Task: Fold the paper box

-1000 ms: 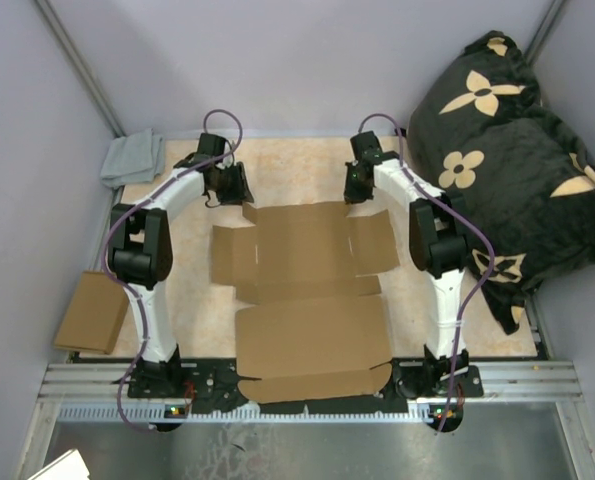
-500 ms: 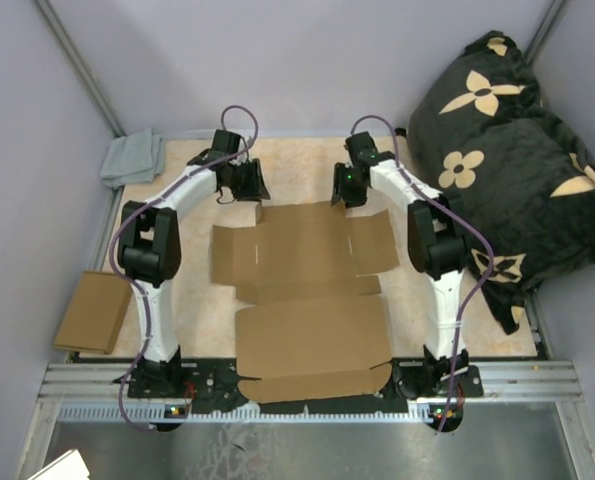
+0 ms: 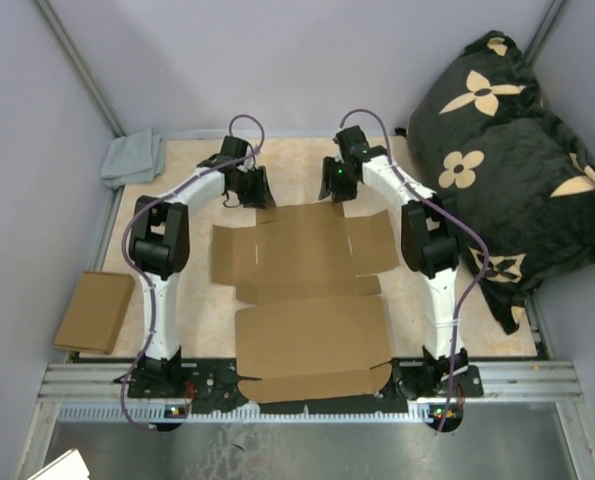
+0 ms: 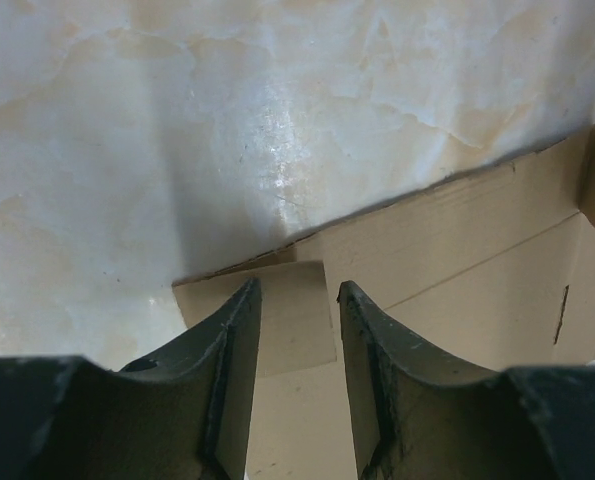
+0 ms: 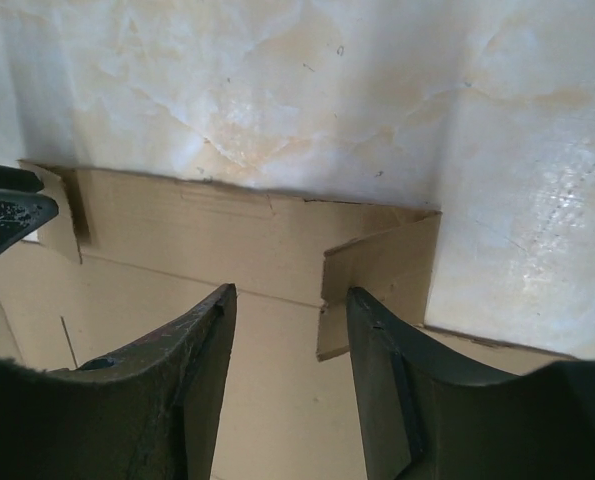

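Observation:
The paper box lies flat and unfolded in the middle of the table, flaps spread out. Both grippers hover at its far edge. In the top view my left gripper is over the far left corner and my right gripper over the far right corner. The left wrist view shows the left gripper open above a small corner flap, gripping nothing. In the right wrist view the right gripper is open over the panel, beside a slightly raised tab.
A smaller brown cardboard rectangle lies off the table's left side. A grey cloth sits at the far left corner. A black flowered cushion fills the right side. The marbled tabletop shows beyond the box.
Both grippers have moved inward along the box's far edge, toward each other. The right gripper has gone from shut to open.

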`<state>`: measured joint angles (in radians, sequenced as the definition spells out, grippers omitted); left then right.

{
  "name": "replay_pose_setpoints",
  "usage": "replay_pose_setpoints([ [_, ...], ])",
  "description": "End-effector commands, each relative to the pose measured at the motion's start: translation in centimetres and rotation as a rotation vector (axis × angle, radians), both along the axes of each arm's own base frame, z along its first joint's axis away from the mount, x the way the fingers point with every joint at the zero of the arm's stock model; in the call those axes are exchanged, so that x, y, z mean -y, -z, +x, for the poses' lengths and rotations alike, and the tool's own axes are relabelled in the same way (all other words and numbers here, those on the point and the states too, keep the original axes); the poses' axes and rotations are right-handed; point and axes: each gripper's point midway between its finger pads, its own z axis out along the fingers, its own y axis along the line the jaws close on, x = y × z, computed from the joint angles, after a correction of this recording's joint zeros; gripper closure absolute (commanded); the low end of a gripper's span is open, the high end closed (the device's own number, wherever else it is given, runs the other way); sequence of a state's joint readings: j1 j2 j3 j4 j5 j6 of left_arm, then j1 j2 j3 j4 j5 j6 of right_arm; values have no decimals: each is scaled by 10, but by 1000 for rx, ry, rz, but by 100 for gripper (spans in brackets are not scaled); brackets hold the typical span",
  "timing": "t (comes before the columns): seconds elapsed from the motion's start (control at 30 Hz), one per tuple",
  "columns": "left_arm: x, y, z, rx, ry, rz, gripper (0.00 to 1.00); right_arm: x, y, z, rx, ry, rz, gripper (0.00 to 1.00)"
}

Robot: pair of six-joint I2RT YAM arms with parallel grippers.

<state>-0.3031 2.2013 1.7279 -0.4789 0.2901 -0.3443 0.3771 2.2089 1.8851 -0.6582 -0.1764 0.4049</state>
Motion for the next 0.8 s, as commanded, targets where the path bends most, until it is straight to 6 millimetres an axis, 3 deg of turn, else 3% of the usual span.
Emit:
replay_pose_setpoints([
  [0.0, 11, 4, 2, -18, 12, -36, 56, -13, 16, -3, -33, -26, 7, 51],
  [0.23, 12, 11, 9, -20, 11, -32, 56, -15, 36, -2, -72, -19, 7, 51],
  [0.47, 18, 12, 37, 3, 11, -31, 56, -21, 41, 16, -87, -7, -6, 51],
  [0.63, 10, -14, 61, 62, -15, -42, 56, -24, 25, 33, -38, 15, 3, 51],
  [0.77, -12, -49, 61, 119, -39, -15, 51, -13, -13, 35, 51, 52, -21, 50],
])
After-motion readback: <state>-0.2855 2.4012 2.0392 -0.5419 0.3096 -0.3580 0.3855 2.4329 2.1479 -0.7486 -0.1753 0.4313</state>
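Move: The left hand's goal is the paper box's left corner tab, about 3 cm below it, 2 cm back and 1 cm left; the left side panel lies some 12 cm back and 7 cm left of the hand. The right corner tab is about 3 cm below the right hand, 1 cm back and 2 cm right; the right side panel lies some 10 cm back and 10 cm right of that hand. Both half-open hands dip, right about 4 cm, then push forward at their tabs, left about 5. ##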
